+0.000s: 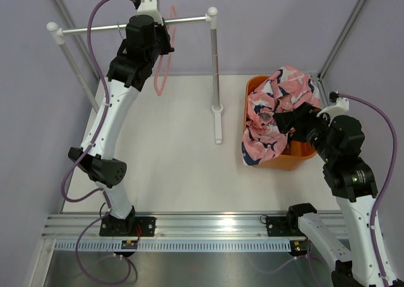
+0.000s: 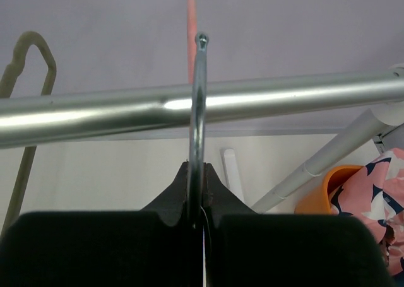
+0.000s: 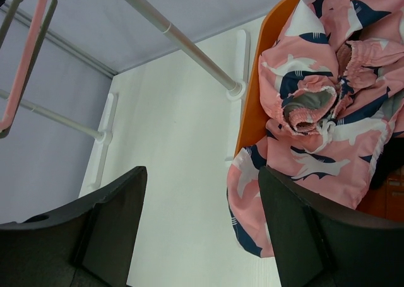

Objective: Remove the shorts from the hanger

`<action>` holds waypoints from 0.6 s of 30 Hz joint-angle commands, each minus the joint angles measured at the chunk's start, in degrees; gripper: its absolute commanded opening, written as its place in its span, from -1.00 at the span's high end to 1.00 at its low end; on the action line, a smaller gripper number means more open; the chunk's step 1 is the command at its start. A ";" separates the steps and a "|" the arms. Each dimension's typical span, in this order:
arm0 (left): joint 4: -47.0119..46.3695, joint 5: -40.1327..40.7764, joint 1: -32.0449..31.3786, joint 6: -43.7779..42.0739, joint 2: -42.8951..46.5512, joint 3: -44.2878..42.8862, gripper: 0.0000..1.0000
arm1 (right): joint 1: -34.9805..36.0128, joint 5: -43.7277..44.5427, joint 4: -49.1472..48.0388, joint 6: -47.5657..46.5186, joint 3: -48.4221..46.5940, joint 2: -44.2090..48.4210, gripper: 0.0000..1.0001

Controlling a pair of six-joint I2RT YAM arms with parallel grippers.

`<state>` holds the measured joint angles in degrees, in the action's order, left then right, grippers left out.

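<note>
The pink shorts with a navy and white print (image 1: 278, 107) lie heaped in and over the orange basket (image 1: 297, 159); the right wrist view shows them too (image 3: 322, 110). The pink hanger (image 1: 162, 72) hangs bare from the rack's silver rail (image 1: 126, 26). My left gripper (image 1: 165, 44) is up at the rail, shut on the hanger's metal hook (image 2: 199, 110), which curves over the rail (image 2: 271, 98). My right gripper (image 1: 285, 120) is open and empty over the basket, with its fingers (image 3: 297, 224) close to the drooping shorts.
The rack's right post (image 1: 214, 60) stands on a white foot (image 1: 218, 120) mid-table, left of the basket. The left post (image 1: 79, 66) runs by the left wall. A tan hanger-like frame (image 2: 28, 110) shows at the rail's left end. Lavender-grey walls enclose the table.
</note>
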<state>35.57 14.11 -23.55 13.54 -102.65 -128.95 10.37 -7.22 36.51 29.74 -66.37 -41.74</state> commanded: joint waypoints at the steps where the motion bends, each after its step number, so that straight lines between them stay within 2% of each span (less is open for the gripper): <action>1: -6.56 -2.77 1.66 -0.36 -2.20 -2.71 1.00 | 0.00 -2.00 0.84 -1.79 -1.92 0.60 -0.60; 13: -9.21 -6.72 5.18 -0.27 -5.72 0.27 1.00 | 0.09 -2.18 1.63 -1.88 -2.01 0.08 -0.61; 18: -9.11 -7.16 5.27 -0.09 -4.23 5.54 0.84 | 0.00 -2.79 1.11 -1.08 -1.22 0.43 -0.61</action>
<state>27.97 8.88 -18.63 13.50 -108.77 -126.43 10.37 -7.75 38.44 28.86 -66.43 -41.67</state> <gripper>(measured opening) 0.075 0.800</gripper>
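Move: The rack's rail, which the held pink hanger is being taken to, crosses about 2 cm ahead of the left hand and 4 cm above it, neither left nor right. At that same height, the grey hanger's hook hangs some 14 cm to the hand's left and level with it, and the rack's right post tops out about 13 cm to its right and 4 cm ahead. From the right hand the rail spot lies roughly 26 cm ahead, 34 cm left and 13 cm higher. The pink hanger, still pinched by the left fingers with its hook sticking up, is carried forward some 5 cm under and past the rail and lowered about 4 cm, bringing the hook down over the bar. The hand slows nearly to a stop, its wrist angle almost unchanged, fingers still closed but the grip easing at the very end. ##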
